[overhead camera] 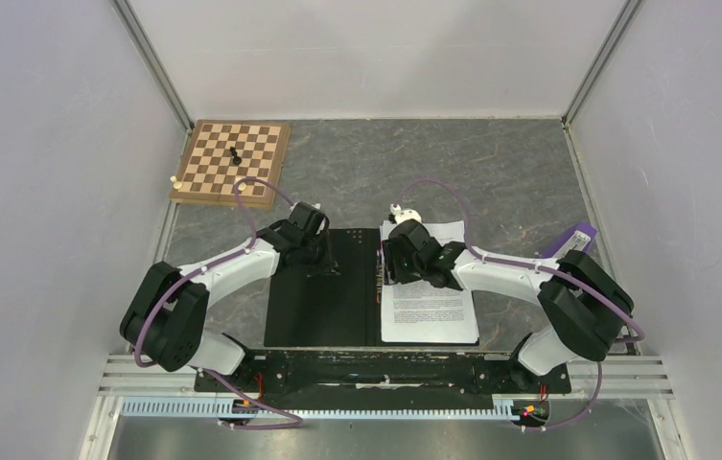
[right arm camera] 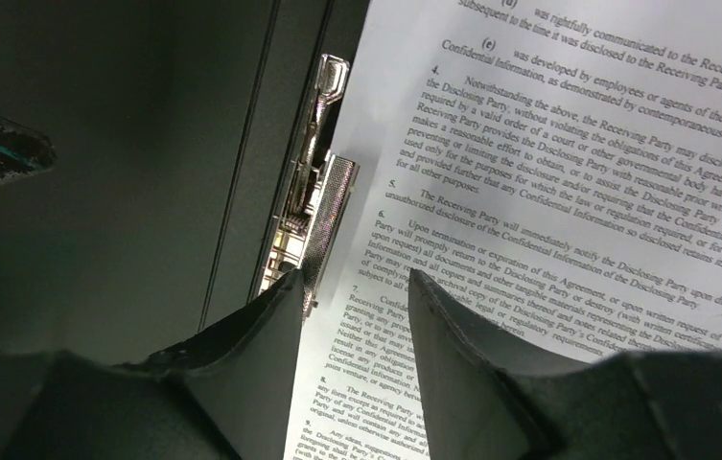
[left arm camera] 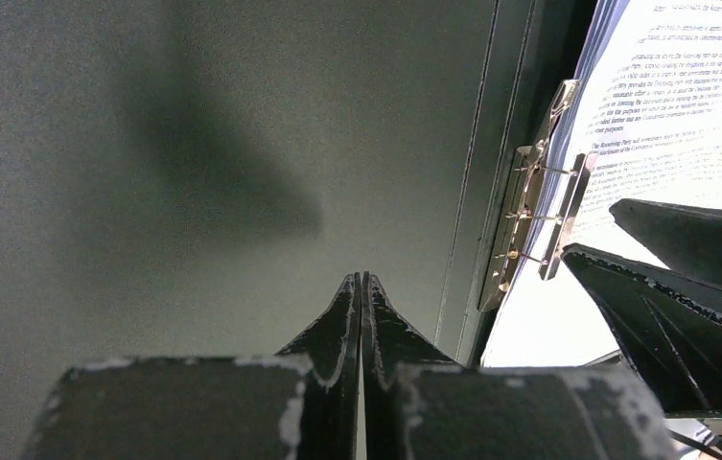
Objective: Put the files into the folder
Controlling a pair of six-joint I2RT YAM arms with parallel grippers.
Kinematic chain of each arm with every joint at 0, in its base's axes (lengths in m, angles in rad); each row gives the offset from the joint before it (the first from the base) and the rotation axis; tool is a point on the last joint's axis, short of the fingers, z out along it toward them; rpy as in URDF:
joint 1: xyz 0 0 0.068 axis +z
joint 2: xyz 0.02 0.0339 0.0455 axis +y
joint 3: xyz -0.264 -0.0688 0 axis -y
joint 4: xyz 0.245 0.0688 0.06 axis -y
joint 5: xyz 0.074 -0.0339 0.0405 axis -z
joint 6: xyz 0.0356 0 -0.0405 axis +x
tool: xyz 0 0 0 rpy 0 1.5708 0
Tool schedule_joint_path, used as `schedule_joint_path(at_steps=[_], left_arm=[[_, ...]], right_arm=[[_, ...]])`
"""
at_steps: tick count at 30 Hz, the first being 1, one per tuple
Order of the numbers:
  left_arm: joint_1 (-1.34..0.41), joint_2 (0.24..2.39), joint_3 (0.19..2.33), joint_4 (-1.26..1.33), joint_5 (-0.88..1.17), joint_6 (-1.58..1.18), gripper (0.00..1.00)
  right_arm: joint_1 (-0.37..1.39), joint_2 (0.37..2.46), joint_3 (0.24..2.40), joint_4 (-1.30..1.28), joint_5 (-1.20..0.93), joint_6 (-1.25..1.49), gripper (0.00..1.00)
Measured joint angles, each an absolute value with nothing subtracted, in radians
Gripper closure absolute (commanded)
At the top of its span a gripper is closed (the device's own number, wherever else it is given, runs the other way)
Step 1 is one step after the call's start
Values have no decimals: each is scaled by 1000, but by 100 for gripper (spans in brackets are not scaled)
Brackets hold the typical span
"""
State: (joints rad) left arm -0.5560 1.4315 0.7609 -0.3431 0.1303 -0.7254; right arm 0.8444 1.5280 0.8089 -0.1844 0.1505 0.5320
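Note:
The folder (overhead camera: 314,307) lies open and flat, black inner faces up, with a metal clip (right arm camera: 314,192) by its spine. The files (overhead camera: 429,307), white printed sheets, rest on its right face, their top edge overhanging it. My left gripper (overhead camera: 330,259) is shut with nothing in it, its tip (left arm camera: 363,278) just above the bare left face (left arm camera: 194,144). Just right of the spine, my right gripper (overhead camera: 390,264) hangs over the sheets' left edge. In the right wrist view its jaws (right arm camera: 352,278) stand partly apart over the printed text (right arm camera: 548,192), next to the clip, holding nothing.
A wooden chessboard (overhead camera: 232,161) sits at the back left with a black piece (overhead camera: 234,153) on it and a white piece (overhead camera: 174,180) off its left edge. A purple object (overhead camera: 572,240) lies right of the sheets. Grey walls enclose the table on three sides.

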Motion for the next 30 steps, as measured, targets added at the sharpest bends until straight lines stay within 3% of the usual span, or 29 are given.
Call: schedule_joint_path(at_steps=[18,30], left_arm=[[-539,1431,758,-339,146,-725,98],[-538,1477,758,-324,162,-734,98]], right_arm=[[872,1557,803,-119,135,572,81],[877,1526,742,-48,125,597,84]])
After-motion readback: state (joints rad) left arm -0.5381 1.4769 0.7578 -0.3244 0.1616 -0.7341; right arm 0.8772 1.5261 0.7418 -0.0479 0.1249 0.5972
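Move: The metal clip bar on the folder's right half lies close to the right fingertips: about 1 cm ahead, 2 cm to their left and 1 cm below. The clip lever is some 4 cm ahead of that hand and 3 cm left, and the stack of sheets centres about 8 cm to its right and 2 cm back. From the left gripper the bar is roughly 12 cm to the right, 1 cm ahead and 3 cm lower. Shift the half-open right gripper about 2 cm left, easing back roughly 1 cm, so that the clip bar comes between the fingers. Close them meanwhile from about half open to a narrow gap around the bar's near part, seeming to pinch it. Keep the left gripper shut over the folder's left half, letting it sink about 1 cm late on. ##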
